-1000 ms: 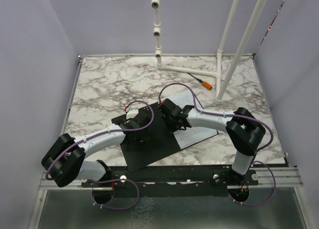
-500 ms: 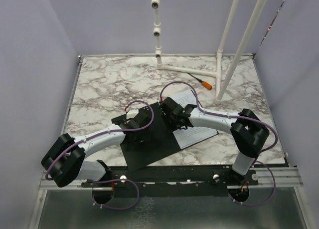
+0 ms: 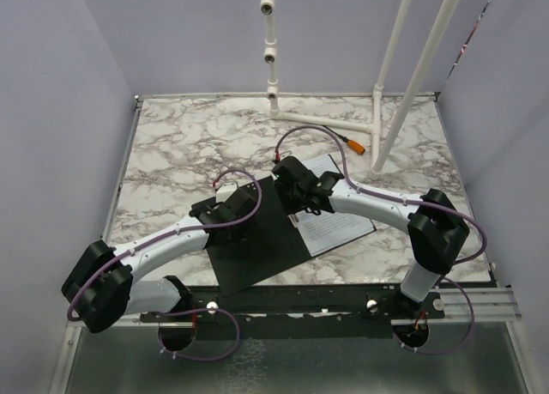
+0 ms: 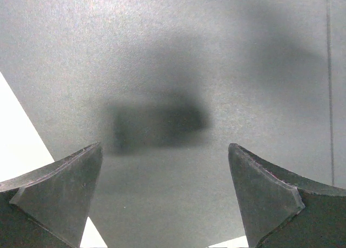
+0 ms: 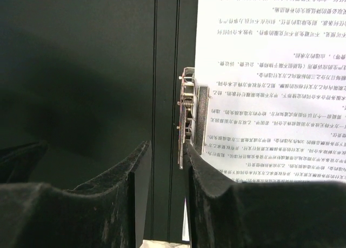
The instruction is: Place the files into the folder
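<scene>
The folder [image 3: 257,248] lies open on the marble table, black inside up. The files [image 3: 343,222], white sheets with dense black text, lie on its right half. In the right wrist view the sheets [image 5: 270,80] sit beside the metal spine clip [image 5: 186,118], whose lever stands upright. My right gripper [image 3: 290,178] [image 5: 166,151] is over the spine, jaws a little apart. Its right finger [image 5: 216,188] touches the clip lever; the left finger is clear of it. My left gripper [image 3: 247,207] [image 4: 165,194] is wide open and empty, low over the black left flap [image 4: 178,69].
An orange-handled screwdriver [image 3: 347,141] lies at the back right. A white pipe frame [image 3: 377,128] stands at the back of the table. Purple walls close in both sides. A metal rail [image 3: 343,301] runs along the near edge.
My right gripper has moved a little up the spine toward the far end. My left arm's elbow has moved toward the near edge and left, while its gripper stays over the left flap.
</scene>
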Robot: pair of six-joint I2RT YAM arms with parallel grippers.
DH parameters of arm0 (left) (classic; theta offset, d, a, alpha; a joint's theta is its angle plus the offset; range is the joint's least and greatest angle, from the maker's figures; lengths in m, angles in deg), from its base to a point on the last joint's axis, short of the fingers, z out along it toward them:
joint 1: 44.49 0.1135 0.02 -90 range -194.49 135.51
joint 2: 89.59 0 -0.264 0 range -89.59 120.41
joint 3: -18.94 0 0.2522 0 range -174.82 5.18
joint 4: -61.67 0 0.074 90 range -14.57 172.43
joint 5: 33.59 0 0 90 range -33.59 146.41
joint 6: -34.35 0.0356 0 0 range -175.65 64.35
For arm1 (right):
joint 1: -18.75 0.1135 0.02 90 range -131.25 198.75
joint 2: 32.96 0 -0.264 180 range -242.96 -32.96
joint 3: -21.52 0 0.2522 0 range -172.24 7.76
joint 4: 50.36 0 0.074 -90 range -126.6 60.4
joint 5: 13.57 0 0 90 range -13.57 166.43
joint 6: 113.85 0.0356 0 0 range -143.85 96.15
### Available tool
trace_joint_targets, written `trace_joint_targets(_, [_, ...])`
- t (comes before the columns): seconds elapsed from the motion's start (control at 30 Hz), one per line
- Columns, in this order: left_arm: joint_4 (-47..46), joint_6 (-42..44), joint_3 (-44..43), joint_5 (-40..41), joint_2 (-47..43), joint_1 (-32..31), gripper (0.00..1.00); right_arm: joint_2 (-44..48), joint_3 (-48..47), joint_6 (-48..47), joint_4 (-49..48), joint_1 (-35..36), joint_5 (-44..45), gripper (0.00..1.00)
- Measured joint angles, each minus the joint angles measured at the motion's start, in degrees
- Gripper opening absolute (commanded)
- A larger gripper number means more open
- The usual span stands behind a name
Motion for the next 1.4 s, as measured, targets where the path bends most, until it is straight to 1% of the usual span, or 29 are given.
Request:
trace_joint_targets(0.1, [1.2, 0.9, -1.4, 0.0, -1.5, 0.0, 0.99, -0.7, -1.0, 0.0, -0.1, -0.3, 0.2, 0.34])
trace_joint_targets(0.4, [4.6, 6.1, -10.4, 0.3, -8.6, 0.0, 0.99, -5.9, -2.3, 0.0, -0.4, -1.2, 0.2, 0.34])
trace_joint_targets(0.67, [5.8, 11.8, -13.1, 0.6, -13.6, 0.0, 0.99, -9.6, -3.4, 0.0, -0.4, -1.9, 0.2, 0.31])
trace_joint_targets(0.93, [5.5, 15.7, -13.2, 1.0, -17.5, 0.0, 0.99, -12.0, -5.3, 0.0, -0.4, -2.3, 0.2, 0.24])
trace_joint_targets(1.2, [4.6, 16.8, -11.9, 2.5, -18.7, 0.0, 0.99, -12.9, -6.1, -0.1, 0.0, -2.3, 0.2, 0.16])
trace_joint_targets(1.33, [4.5, 17.0, -11.6, 3.1, -18.7, 0.0, 0.99, -13.1, -6.3, -0.2, 0.1, -2.3, 0.2, 0.10])
trace_joint_targets(1.4, [4.5, 17.1, -11.6, 3.3, -18.7, 0.0, 0.99, -13.2, -6.4, -0.2, 0.1, -2.3, 0.2, 0.04])
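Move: The metal clip on the folder's spine lies about 6 cm below the right fingertips, its middle only some 1 cm ahead of them. From there the file sheets centre roughly 3 cm ahead and 11 cm to the right, the bare black leaf 7 cm back and 10 cm left. The left hand hovers about 3 cm over that leaf, whose middle is level with it and 5 cm right; the clip is some 9 cm ahead, 15 cm right, 2 cm below. Lower the right gripper about 5.5 cm with a slight forward reach of under 3 cm, bringing its third-open fingertips down to the clip just beyond its middle, then stay there and close them nearly shut on it. Meanwhile lift the left gripper, wide open, some 14 cm clear of the black leaf, tilting its fingers forward and up as it rises. ##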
